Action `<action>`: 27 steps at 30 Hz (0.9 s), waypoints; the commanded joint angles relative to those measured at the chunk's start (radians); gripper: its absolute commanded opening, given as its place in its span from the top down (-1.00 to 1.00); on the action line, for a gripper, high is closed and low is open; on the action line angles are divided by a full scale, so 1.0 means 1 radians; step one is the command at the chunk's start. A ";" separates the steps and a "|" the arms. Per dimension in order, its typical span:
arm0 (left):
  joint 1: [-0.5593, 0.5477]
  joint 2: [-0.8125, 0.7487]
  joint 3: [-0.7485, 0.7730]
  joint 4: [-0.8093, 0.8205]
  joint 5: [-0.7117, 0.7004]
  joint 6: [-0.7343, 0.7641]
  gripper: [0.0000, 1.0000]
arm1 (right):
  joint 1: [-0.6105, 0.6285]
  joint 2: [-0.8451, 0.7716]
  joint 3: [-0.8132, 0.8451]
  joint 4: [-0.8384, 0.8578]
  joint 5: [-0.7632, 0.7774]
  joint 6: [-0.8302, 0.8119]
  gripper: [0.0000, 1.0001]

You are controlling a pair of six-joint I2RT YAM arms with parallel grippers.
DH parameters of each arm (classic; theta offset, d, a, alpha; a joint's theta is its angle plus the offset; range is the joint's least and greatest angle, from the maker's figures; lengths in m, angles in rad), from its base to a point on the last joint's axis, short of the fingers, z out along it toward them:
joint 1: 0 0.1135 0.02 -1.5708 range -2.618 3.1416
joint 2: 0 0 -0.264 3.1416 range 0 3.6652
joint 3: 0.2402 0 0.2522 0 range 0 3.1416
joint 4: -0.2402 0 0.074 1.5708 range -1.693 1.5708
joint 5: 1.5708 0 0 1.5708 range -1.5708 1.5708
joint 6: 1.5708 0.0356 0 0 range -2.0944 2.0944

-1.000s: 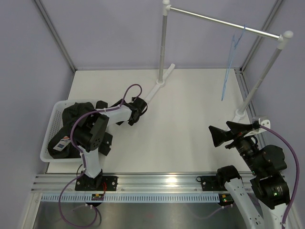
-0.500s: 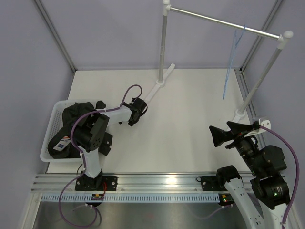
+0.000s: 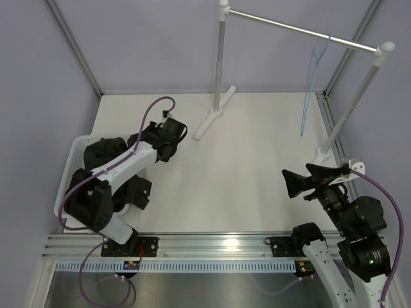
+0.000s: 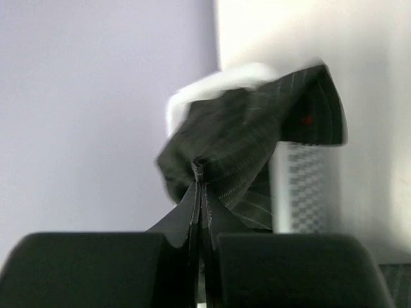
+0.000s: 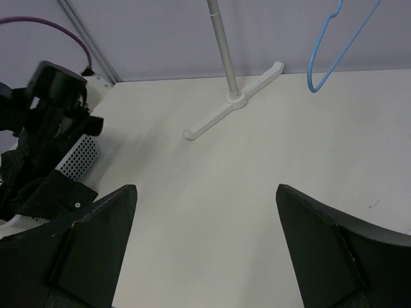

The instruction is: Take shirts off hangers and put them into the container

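Note:
The black pinstriped shirt [image 3: 96, 160] lies heaped in the white mesh container [image 3: 67, 187] at the table's left, with a flap hanging over the container's near right side. My left gripper [image 3: 157, 146] hovers at the container's far right corner, shut, with nothing between the jaws of the left gripper [image 4: 198, 186]. The light-blue wire hanger [image 3: 311, 86] hangs bare on the rail at the right. My right gripper [image 5: 205, 192] stands wide open over bare table, far from the shirt [image 5: 38, 147] and from the hanger [image 5: 334, 45].
A silver rail [image 3: 302, 31] on two white-footed posts spans the back right; one foot [image 3: 212, 119] lies just right of the left gripper. Purple walls close the back and sides. The container wall [image 4: 298, 186] sits under the cloth.
My left gripper has closed and swung back and left from the table beside the basket toward its far corner. The right arm has not moved.

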 commanded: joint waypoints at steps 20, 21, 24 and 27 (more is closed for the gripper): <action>0.473 -0.160 -0.138 -0.241 0.256 -0.545 0.85 | 0.051 -0.032 0.005 0.040 0.028 -0.023 -0.99; 0.476 -0.108 -0.134 -0.278 0.291 -0.555 0.84 | 0.055 -0.032 0.005 0.038 0.028 -0.023 -0.99; 0.481 -0.064 -0.103 -0.312 0.289 -0.588 0.76 | 0.059 -0.039 0.005 0.037 0.034 -0.025 -0.99; 0.481 -0.103 -0.091 -0.312 0.282 -0.598 0.15 | 0.065 -0.051 0.002 0.034 0.046 -0.028 -0.99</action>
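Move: The container's middle, already holding most of the shirt, lies about 9 cm back and 13 cm left of the left hand, some 13 cm below; the fingers hold a gathered part of the shirt. A shirt sleeve hangs over the container's near right corner, roughly 14 cm back of the hand and 1 cm right of it; the rack foot is around 13 cm ahead and 28 cm right. From the right hand the container lies about 10 cm ahead and 64 cm left. The pinched part of the shirt is swung in over the container by the left hand, which arcs left about 13 cm and back some 10 cm, climbing first and then dropping to end lower than it started. The wrist turns roughly 40 degrees counter-clockwise as its left side dips, and late on the shut fingers part to about a third open. ##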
